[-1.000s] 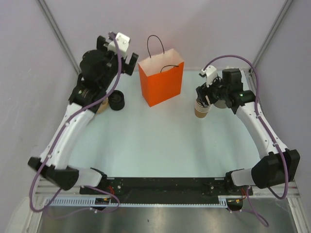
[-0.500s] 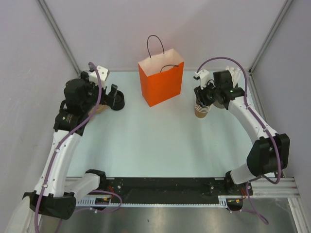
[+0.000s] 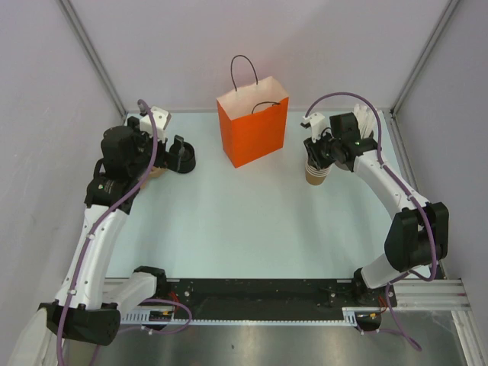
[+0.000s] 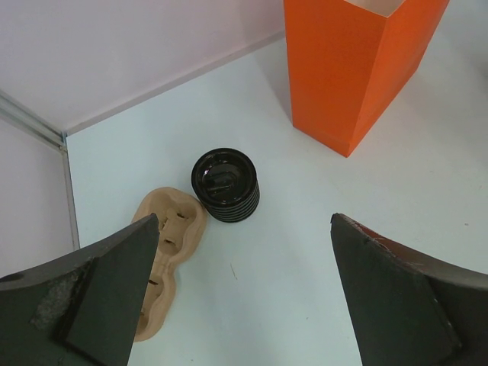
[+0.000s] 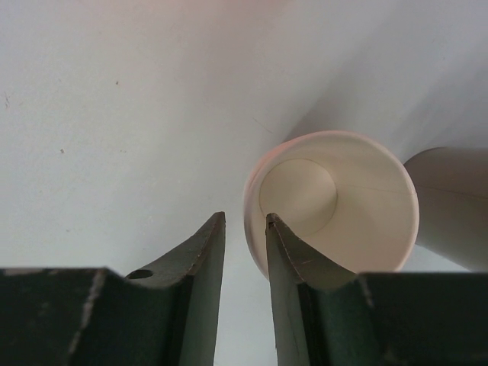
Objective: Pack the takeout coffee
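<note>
A tan paper cup with a pale inside stands at the right. My right gripper comes down over its rim. One finger is inside the cup and the other outside. The jaws are narrow, with a slit left between the outer finger and the cup wall. Black lids sit in a ribbed stack at the left. My left gripper hovers wide open above the table just in front of them, holding nothing.
An orange paper bag with black handles stands open at the back middle. A tan moulded cup carrier lies left of the lids. A pale cylinder stands right beside the cup. Walls close off the left, the right and the back.
The right jaws have narrowed around the cup's wall. The left arm swung down and left from the back corner to over the lids, then held still.
</note>
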You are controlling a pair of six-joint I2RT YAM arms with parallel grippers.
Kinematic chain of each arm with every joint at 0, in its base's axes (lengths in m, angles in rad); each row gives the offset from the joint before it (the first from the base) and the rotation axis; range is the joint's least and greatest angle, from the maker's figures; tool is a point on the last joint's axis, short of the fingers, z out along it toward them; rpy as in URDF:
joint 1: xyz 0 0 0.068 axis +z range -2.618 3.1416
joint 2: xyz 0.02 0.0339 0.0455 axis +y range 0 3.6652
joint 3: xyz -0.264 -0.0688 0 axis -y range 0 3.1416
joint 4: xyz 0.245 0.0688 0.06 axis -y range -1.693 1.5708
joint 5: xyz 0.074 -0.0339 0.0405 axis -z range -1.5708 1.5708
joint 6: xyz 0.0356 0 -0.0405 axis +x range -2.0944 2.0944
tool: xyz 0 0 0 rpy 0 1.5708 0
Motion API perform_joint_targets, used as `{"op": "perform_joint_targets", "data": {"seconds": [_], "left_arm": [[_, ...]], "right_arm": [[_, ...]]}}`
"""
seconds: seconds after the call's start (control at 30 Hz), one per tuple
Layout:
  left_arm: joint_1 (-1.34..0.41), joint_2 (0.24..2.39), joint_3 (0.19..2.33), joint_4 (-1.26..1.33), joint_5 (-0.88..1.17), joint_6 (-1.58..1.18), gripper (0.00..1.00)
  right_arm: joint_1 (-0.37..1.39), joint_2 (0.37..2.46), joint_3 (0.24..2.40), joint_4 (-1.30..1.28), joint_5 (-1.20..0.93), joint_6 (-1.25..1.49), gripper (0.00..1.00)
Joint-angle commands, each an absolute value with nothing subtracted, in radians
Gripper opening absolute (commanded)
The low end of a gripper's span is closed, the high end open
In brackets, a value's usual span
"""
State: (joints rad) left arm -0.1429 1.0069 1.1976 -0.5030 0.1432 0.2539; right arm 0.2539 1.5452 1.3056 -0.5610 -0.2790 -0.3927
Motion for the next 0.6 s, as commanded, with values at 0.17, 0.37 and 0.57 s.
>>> {"op": "perform_joint_targets", "data": {"seconds": [0.17,0.37,0.57], "left_arm": [[-0.132,0.997,1.197,-0.471,0.153,0.219,1.00],[-0.132,1.002,1.190,-0.462,0.155,0.215,0.99],[-0.132,1.005,1.187,-0.459,0.158,0.212,1.00]], "right_arm": [[0.264,1.548,1.295,-0.517,-0.255,-0.383,0.26],[0.265,1.540,1.289,-0.508,-0.245,-0.382,0.17],[0.268,1.534,1.285,-0.496,-0.227,-0.380,0.09]]}}
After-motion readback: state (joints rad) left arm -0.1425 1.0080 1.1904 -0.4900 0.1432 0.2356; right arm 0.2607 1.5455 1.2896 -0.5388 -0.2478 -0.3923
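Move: The right hand's part-open fingers straddle the near-left rim of the paper cups, whose middle lies about 2 cm ahead, 3 cm to the right and some 5 cm below. The straw holder stands roughly 7 cm ahead and 12 cm right of this hand, the orange bag about 13 cm ahead and 16 cm left. From the left hand the cups are some 44 cm right, 6 cm ahead and 20 cm lower. Holding its place but for sinking about 0.5 cm, the right hand closes its fingers, pinching the cup rim. ##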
